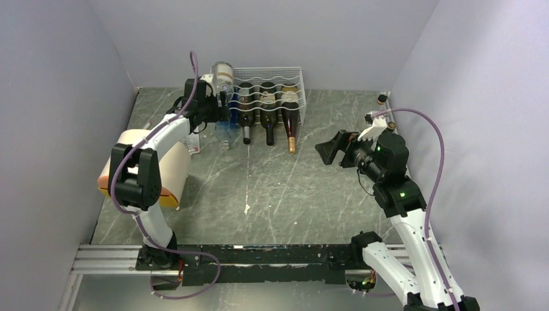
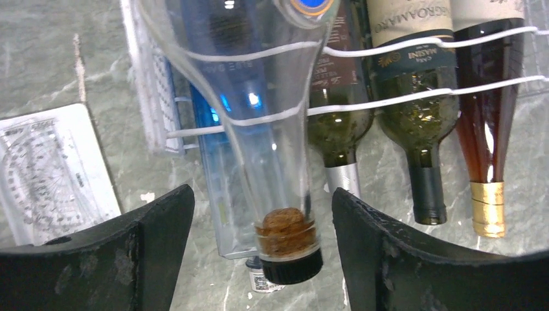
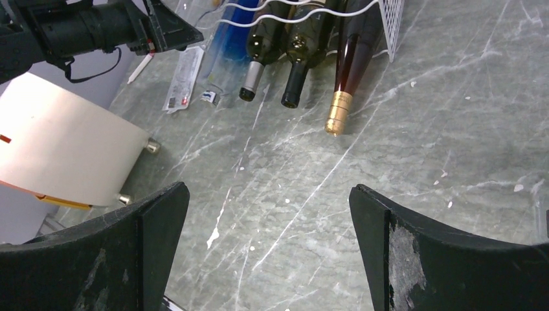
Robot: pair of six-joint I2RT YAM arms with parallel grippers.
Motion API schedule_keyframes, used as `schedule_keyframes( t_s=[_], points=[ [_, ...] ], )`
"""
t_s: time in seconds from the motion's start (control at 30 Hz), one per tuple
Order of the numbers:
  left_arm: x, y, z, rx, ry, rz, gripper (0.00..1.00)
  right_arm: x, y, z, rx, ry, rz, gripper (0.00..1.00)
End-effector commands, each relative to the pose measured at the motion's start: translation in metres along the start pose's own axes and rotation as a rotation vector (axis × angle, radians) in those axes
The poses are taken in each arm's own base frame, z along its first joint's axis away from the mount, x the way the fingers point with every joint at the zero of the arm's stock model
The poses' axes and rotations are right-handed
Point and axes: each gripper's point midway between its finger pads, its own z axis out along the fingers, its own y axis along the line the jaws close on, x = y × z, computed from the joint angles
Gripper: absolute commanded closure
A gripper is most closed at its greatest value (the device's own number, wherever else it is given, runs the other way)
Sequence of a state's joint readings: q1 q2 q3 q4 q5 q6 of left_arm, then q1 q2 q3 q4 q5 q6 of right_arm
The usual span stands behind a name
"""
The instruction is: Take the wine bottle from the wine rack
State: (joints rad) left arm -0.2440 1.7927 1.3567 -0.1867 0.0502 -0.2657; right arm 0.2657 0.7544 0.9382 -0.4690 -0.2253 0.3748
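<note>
The white wire wine rack [image 1: 292,70] stands at the back of the table with several bottles lying in it, necks toward me. A clear wine bottle [image 2: 275,129] with a cork and a black cap [image 2: 292,265] sticks out of the rack's left end [image 2: 401,97], higher than the others. My left gripper [image 2: 262,194] is open, its fingers either side of that bottle's neck with a gap on both sides. In the top view the left gripper [image 1: 217,107] is at the rack's left front. My right gripper [image 1: 327,150] hangs open over bare table [image 3: 268,191], well right of the rack.
Three dark bottles lie on the lower tier: silver cap [image 2: 343,178], black cap [image 2: 427,201], gold cap [image 2: 489,210]. A blue bottle [image 2: 208,139] lies under the clear one. A cream drum [image 1: 155,162] stands at the left, a clear plastic card [image 2: 52,168] beside the rack. Walls close in on three sides.
</note>
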Motion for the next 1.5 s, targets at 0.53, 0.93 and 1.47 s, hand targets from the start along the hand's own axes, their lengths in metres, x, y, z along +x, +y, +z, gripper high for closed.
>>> schedule_keyframes(
  t_s=[0.53,0.93,1.47],
  points=[
    [-0.022,-0.023,0.017,0.136,-0.012,-0.048,0.44,-0.003,-0.003,-0.008,0.010,-0.055,-0.051,0.00],
    [-0.033,-0.031,-0.002,0.304,-0.039,-0.174,0.74,0.000,-0.005,-0.006,0.016,-0.045,-0.044,0.00],
    [-0.043,-0.049,-0.061,0.681,-0.095,-0.335,0.92,0.008,-0.002,0.005,-0.009,0.018,-0.009,0.00]
  ],
)
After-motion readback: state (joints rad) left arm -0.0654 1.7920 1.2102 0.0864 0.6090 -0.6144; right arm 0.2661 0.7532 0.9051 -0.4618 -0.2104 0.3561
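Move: The left hand is already at the neck of the clear bottle on top of the rack: the neck lies between its open fingers, about 2 cm ahead and 2 cm to the right, at finger height. Some 10 cm lower, the blue bottle lies 3 cm ahead and 1 cm left, and the nearest dark bottle 5 cm ahead and 7 cm right. From the right hand the clear neck is roughly 22 cm ahead, 33 cm left and 15 cm lower. The left hand eases about 2 cm forward and 2 cm to the right around the clear bottle's neck while its fingers close from nearly wide open to about half that, pinching the neck just behind the cork end. With the neck held, it draws back some 3 cm towards the base and rises 1 to 2 cm late on, rolling about 30 degrees so that its left side drops. ##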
